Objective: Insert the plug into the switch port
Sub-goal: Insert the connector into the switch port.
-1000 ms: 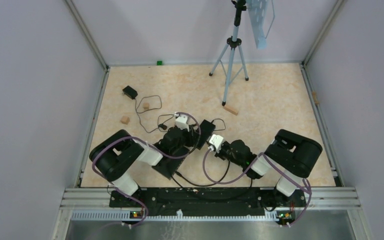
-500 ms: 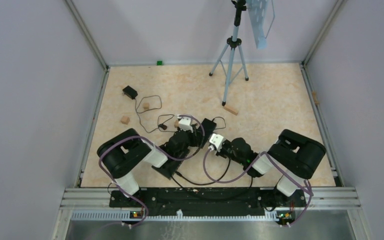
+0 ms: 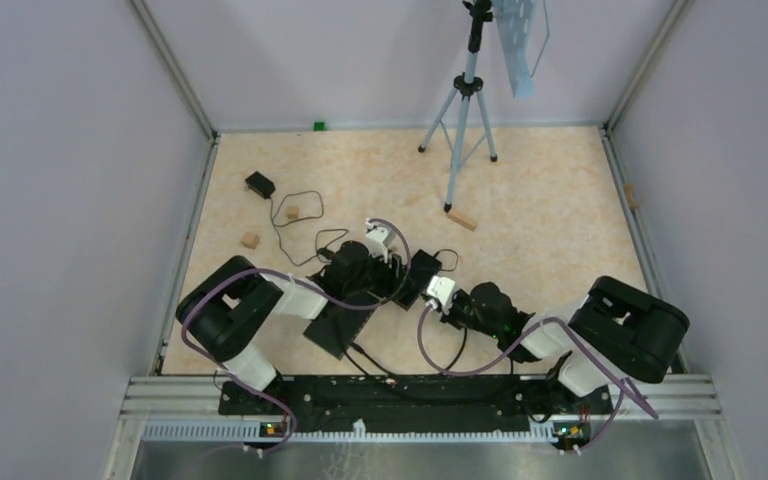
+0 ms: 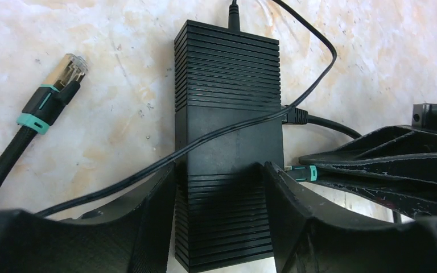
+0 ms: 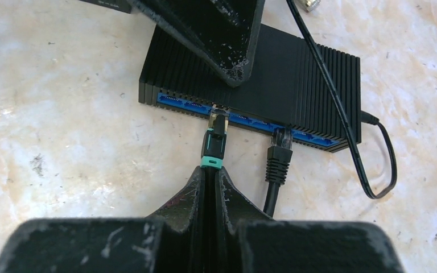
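The black ribbed switch (image 4: 227, 114) lies flat on the table, its blue port row (image 5: 250, 122) facing my right gripper. My left gripper (image 4: 219, 166) is open, one finger on each side of the switch, and its finger on the port side (image 5: 227, 40) hangs over the switch's front edge. My right gripper (image 5: 210, 170) is shut on the cable just behind the teal-ringed plug (image 5: 215, 142). The plug's metal tip (image 5: 218, 114) is at the mouth of a port; its depth is hidden. In the top view both grippers meet at the switch (image 3: 425, 268).
A black cable (image 5: 277, 156) sits in a port to the right of the plug. A thin black cord (image 4: 307, 79) crosses the switch's top. A second teal-ringed plug (image 4: 62, 74) lies loose to the left. A tripod (image 3: 465, 110) and wooden blocks (image 3: 250, 240) stand farther back.
My left gripper's jaws have opened wider beside the switch. The right arm has swung rightward at its base while its gripper stays shut on the plug's cable at the switch.
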`<action>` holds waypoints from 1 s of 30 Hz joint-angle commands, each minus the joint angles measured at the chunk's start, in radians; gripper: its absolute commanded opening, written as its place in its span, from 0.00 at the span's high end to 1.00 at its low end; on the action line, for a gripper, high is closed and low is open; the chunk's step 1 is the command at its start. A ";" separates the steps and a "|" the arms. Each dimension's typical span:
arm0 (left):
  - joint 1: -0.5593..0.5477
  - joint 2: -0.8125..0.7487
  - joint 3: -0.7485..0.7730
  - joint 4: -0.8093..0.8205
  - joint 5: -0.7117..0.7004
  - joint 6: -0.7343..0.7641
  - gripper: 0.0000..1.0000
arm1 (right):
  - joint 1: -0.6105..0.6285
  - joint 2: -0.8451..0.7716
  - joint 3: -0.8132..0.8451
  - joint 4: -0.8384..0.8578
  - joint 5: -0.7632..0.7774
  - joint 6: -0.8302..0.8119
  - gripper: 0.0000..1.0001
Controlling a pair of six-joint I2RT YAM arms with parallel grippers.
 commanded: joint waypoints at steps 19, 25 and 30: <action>0.097 -0.023 0.053 -0.375 0.446 0.008 0.41 | 0.035 -0.073 0.059 -0.212 -0.098 0.190 0.60; 0.147 -0.033 0.085 -0.380 0.416 -0.004 0.39 | 0.035 -0.233 0.087 -0.380 -0.036 0.252 0.51; 0.188 -0.046 0.126 -0.420 0.399 0.005 0.36 | 0.033 -0.386 0.142 -0.540 0.000 0.366 0.51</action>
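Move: The switch port, with the plug's tip at its mouth, lies about 2 cm ahead and 3 cm left of the right hand, level with it; the black-booted plug is some 4 cm ahead and 1 cm left. From the left hand that port is about 3 cm back and 4 cm right, about 1 cm lower, with a loose teal plug roughly 8 cm ahead and 2 cm left, 2 cm lower. The right fingers release the cable, backing 3 cm then rising 2; the left hand drags the switch back-left. ##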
